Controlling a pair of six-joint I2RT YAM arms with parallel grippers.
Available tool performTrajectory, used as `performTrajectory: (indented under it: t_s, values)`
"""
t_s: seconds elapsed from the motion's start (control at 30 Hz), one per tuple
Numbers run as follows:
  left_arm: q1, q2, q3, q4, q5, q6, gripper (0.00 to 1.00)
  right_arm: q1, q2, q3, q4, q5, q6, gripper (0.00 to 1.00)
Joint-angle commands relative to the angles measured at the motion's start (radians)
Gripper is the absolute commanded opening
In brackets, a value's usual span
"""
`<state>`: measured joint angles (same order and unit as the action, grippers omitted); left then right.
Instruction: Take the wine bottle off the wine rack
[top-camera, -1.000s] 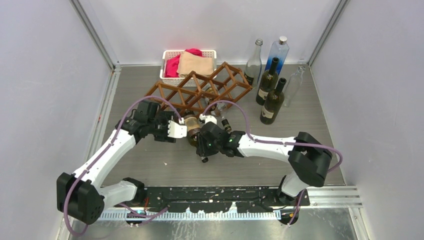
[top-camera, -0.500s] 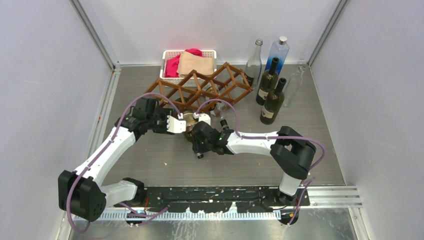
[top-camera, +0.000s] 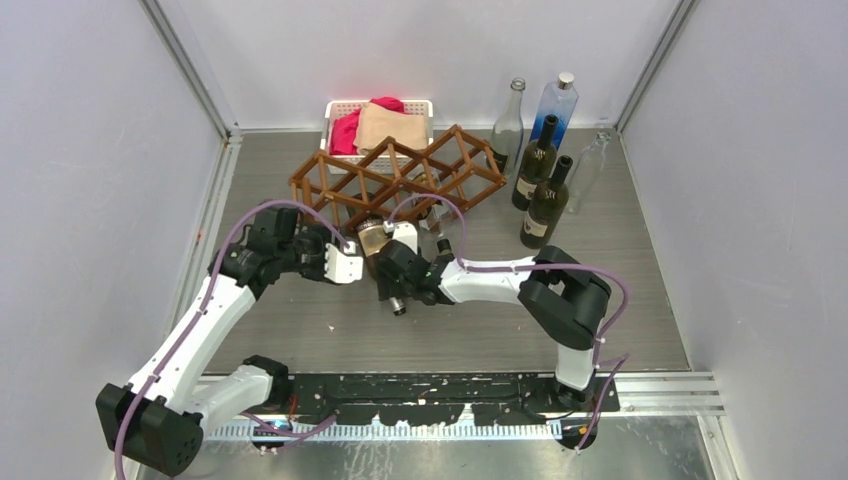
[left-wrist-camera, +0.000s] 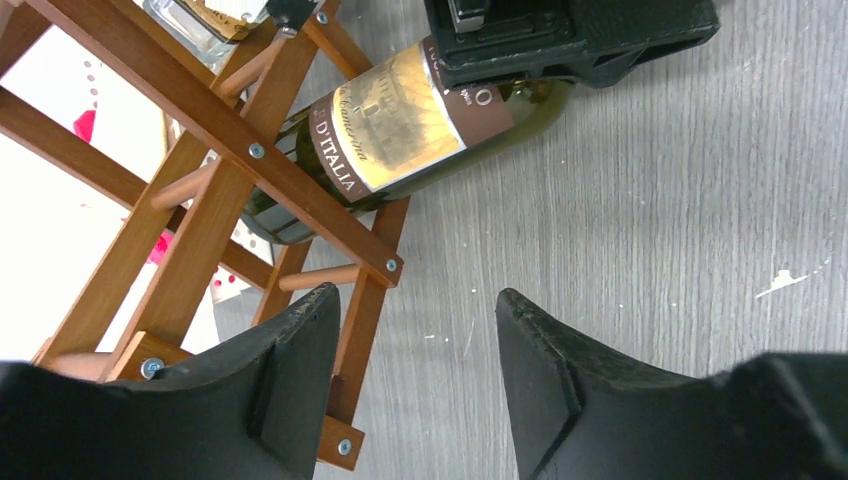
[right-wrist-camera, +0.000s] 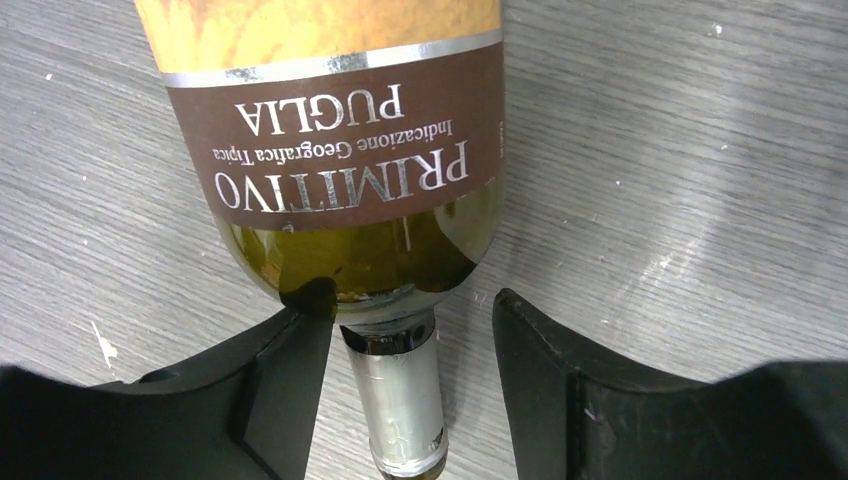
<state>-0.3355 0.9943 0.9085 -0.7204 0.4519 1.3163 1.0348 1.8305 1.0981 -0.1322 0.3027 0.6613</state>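
The wine bottle (top-camera: 373, 240) lies on the table, its base inside a lower cell of the brown lattice wine rack (top-camera: 395, 172) and its neck (right-wrist-camera: 400, 405) pointing toward the near side. In the left wrist view its brown-and-gold label (left-wrist-camera: 400, 130) shows under a rack slat (left-wrist-camera: 300, 190). My right gripper (right-wrist-camera: 408, 300) stands open astride the neck, its left finger (right-wrist-camera: 285, 360) touching the bottle's shoulder and a gap on the right. My left gripper (left-wrist-camera: 418, 298) is open above the rack's lower left corner, with an end slat beside its left finger (left-wrist-camera: 290, 390).
A white basket (top-camera: 335, 108) of pink and tan cloths stands behind the rack. Several upright bottles (top-camera: 545, 205) are grouped at the back right. A clear bottle (top-camera: 440, 225) rests in a neighbouring rack cell. Grey walls close in both sides.
My right gripper has let go of the bottle's neck. My right arm and the bottle shifted left and toward the rack. The left jaws have narrowed.
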Motion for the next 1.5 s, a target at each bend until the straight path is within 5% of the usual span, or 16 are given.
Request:
performTrajectory:
  t_s: [0.0,0.13,0.5,0.9,1.47]
  values:
    - [0.004,-0.026,0.046,-0.019,0.055,-0.026,0.61,-0.005,0.024,0.04,0.052,0.08,0.004,0.65]
    - [0.003,-0.041,0.052,-0.022,0.06,-0.053,0.72,-0.004,0.047,0.038,0.097,0.052,-0.001,0.58]
    - [0.003,-0.056,0.05,-0.048,0.091,-0.037,0.75,0.018,-0.124,-0.077,0.181,-0.011,-0.015,0.01]
    - [0.003,-0.094,-0.011,0.002,0.139,0.027,0.79,0.027,-0.379,-0.165,0.079,-0.201,0.025,0.01]
    - [-0.041,-0.112,-0.052,0.053,0.179,-0.032,0.81,0.028,-0.633,-0.176,-0.077,-0.242,0.053,0.01]
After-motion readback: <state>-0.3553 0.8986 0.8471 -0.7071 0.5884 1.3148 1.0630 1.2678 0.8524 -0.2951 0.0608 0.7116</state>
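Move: The wine bottle lies low with its base in the wine rack and its neck already between the right hand's open fingers. Its middle is about 9 cm ahead of that hand, 3 cm to the left and roughly level. The rack's middle is some 18 cm ahead and about 8 cm higher; the clear bottle still in it lies 15 cm ahead and 8 cm to the right. From the left hand the wine bottle is 7 cm ahead, 9 cm to the right and 14 cm below. The right fingers close on the bottle's neck just beyond the shoulder as the hand noses about a centimetre forward and shifts left. Keeping that grip, the hand first draws back slightly, then lifts, and hauls up, back and right, ending roughly 10 cm higher and 9 cm farther back, rolled about 15 degrees. The left hand backs off some 3 cm and spreads its empty fingers wider. ##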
